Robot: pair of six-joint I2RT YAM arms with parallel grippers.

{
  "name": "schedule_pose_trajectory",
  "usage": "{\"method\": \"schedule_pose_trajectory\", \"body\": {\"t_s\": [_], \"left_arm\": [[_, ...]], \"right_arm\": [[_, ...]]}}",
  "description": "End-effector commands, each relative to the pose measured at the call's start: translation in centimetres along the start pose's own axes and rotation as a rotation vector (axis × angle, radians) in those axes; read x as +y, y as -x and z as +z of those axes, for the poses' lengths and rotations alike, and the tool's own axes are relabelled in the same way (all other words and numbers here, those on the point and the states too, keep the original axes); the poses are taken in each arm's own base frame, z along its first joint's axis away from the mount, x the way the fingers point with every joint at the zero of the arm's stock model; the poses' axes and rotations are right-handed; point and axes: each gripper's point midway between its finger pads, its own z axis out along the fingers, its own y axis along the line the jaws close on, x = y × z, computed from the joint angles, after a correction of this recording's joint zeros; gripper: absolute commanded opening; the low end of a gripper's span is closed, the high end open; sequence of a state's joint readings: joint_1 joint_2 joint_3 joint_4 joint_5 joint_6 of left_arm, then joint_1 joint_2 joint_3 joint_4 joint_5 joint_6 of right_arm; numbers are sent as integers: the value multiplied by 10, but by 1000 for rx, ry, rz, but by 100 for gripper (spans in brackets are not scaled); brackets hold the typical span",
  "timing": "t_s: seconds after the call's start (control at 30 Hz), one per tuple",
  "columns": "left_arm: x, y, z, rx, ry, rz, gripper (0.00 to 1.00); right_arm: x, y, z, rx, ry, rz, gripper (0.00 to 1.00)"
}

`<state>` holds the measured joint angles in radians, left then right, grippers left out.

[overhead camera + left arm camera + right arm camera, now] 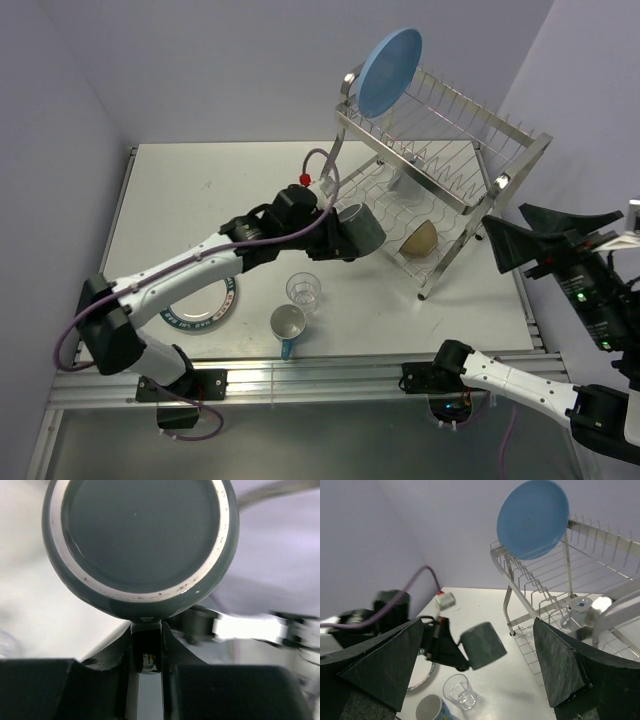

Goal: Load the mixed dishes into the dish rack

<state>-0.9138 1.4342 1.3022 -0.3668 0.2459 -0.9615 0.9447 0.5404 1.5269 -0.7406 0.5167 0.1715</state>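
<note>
My left gripper (335, 236) (146, 632) is shut on the handle of the dark mug (361, 232) (142, 535) (483, 645), holding it on its side above the table just left of the dish rack (455, 165) (600, 550). The large light-blue plate (390, 72) (534, 519) stands at the left end of the rack's upper tier. A tan rounded dish (420, 238) and a pale cup (396, 180) (580, 606) lie in the lower tier. My right gripper (505, 216) (478, 622) hangs open and empty to the right of the rack.
On the table in front of the left arm stand the clear glass (303, 291) (459, 692) and the white-and-blue mug (288, 325) (431, 710). The white plate with a teal rim (205, 307) lies partly under the left arm. The rack's slanted leg (455, 250) reaches toward the front.
</note>
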Motion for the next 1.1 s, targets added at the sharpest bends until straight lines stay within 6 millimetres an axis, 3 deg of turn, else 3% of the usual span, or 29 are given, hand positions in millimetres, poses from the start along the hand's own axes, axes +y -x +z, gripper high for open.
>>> {"method": "schedule_pose_trajectory", "body": {"t_s": [0.0, 0.03, 0.1, 0.13, 0.2, 0.27, 0.3, 0.37, 0.6, 0.83, 1.07], "left_arm": [[9, 27, 27, -97, 29, 184, 0], [2, 33, 31, -103, 16, 196, 0], [16, 35, 57, -61, 33, 190, 0], [4, 42, 61, -61, -17, 193, 0], [14, 47, 81, -45, -15, 177, 0], [7, 62, 91, -49, -66, 160, 0], [13, 63, 99, -43, -61, 151, 0], [15, 74, 102, -59, -62, 142, 0], [33, 78, 127, -22, -52, 125, 0], [28, 84, 143, -20, -100, 128, 0], [37, 89, 158, -11, -114, 142, 0]], "right_arm": [[-14, 4, -14, 34, -48, -3, 98], [-16, 7, -16, 33, -53, 0, 98], [-21, 12, -23, 31, -62, 5, 97], [-23, 14, -26, 31, -70, 13, 97], [-28, 19, -32, 30, -85, 24, 97], [-34, 28, -41, 20, -100, 40, 97], [-35, 30, -43, 20, -103, 43, 97], [-38, 32, -47, 21, -115, 47, 97], [-41, 31, -50, 30, -129, 40, 96], [-35, 29, -41, 34, -117, 27, 96], [-34, 27, -41, 44, -117, 25, 96]]}}
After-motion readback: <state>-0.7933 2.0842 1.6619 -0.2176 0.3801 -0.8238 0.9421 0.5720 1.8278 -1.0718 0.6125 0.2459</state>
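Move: The left gripper holds the dark green mug by its handle; the free spot for it on the dish rack's lower shelf is about 14 cm ahead, 13 cm to the right and 17 cm below. The tan bowl lies some 8 cm ahead and 21 cm right, the pale blue cup about 23 cm ahead and 18 cm right, at that same depth; the glass is 3 cm back, 8 cm left and 22 cm down. From the right hand the spot is roughly 21 cm ahead, 13 cm left and 40 cm below. Bring the left gripper down and forward with the mug, about 11 cm lower at first, then on nearly level towards the lower shelf, about 12 cm forward in all, then ease it right and slightly down beside the tan bowl. Keep the fingers shut on the handle. Draw the open right hand some 7 cm right and a little back, away from the rack. ##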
